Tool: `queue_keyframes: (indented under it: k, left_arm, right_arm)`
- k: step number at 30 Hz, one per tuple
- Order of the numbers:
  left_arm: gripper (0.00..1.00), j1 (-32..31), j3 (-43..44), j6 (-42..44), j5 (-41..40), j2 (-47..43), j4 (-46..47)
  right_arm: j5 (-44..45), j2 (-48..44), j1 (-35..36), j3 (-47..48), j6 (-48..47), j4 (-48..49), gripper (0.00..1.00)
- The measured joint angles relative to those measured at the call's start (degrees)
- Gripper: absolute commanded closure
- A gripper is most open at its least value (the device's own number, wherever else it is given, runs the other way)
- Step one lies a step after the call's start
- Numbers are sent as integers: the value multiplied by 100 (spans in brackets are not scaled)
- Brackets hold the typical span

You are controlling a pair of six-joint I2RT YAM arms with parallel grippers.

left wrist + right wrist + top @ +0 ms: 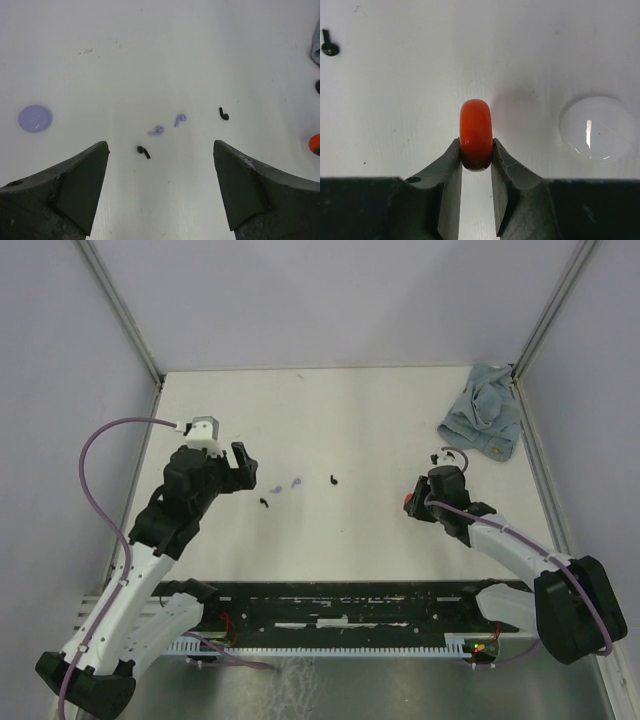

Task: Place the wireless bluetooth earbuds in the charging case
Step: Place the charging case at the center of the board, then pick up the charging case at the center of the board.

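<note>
Four loose earbuds lie mid-table: a black one [143, 151], two lilac ones [157, 131] [180, 119] and another black one [224, 114]. In the top view they show as small specks, from the black earbud [264, 502] to the black earbud [333, 479]. My left gripper [160, 145] hangs open just short of them, its jaws wide apart with nothing between them. My right gripper [476, 150] is shut on a red round charging case [476, 132], held on edge above the table at the right [408, 504].
A lilac round disc [35, 118] lies left of the earbuds. A white round disc [595, 128] lies right of the red case. A blue cloth [483, 420] is crumpled at the back right corner. Frame posts rise at both back corners.
</note>
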Motion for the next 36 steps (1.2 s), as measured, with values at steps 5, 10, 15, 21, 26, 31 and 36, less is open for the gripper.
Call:
queue_keyframes:
  k: [5,10,15,21,26,31,36]
  left_arm:
    - [8,59,-50,0,-66,-107,-7]
    - [8,63,-50,0,-129,-107,-9]
    - [8,63,-50,0,-144,-107,-9]
    - [8,63,-52,0,-151,-107,-9]
    - [8,66,-52,0,-160,-107,-9]
    - [8,81,-55,0,-197,-107,-11]
    - [8,85,-85,0,-214,-125,-15]
  right_arm:
    - [98,380,-393,13,236,-146,76]
    - [184,439,-640,13,319,-299,62]
    - [354,352,-697,59,313,-538,48]
    - [590,140,-697,378,107,-994,35]
    - [745,-111,-697,850,-221,-1292,25]
    - [1222,321,-717,1593,-610,-1392,23]
    - [1563,1307,-890,2188,-850,-1244,23]
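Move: Held in the right fingers, the red case is bound for a spot about 4 cm to the hand's right, level with it front to back and some 3 cm lower. The white case lies just beyond, about 10 cm right and 1 cm back of the hand; the black case is roughly 16 cm ahead and 12 cm right, both about 4 cm below. From the left hand the spot is some 48 cm right, level front to back and 23 cm below. Carrying the red case about 4 cm right and 3 cm down towards the left side of the white case, the right hand tips slightly further down and turns some 10 degrees clockwise. There its fingers open wide and let go of the case; the hand then climbs about 8 cm and goes forward some 7 cm, drifting right, towards the black case. ##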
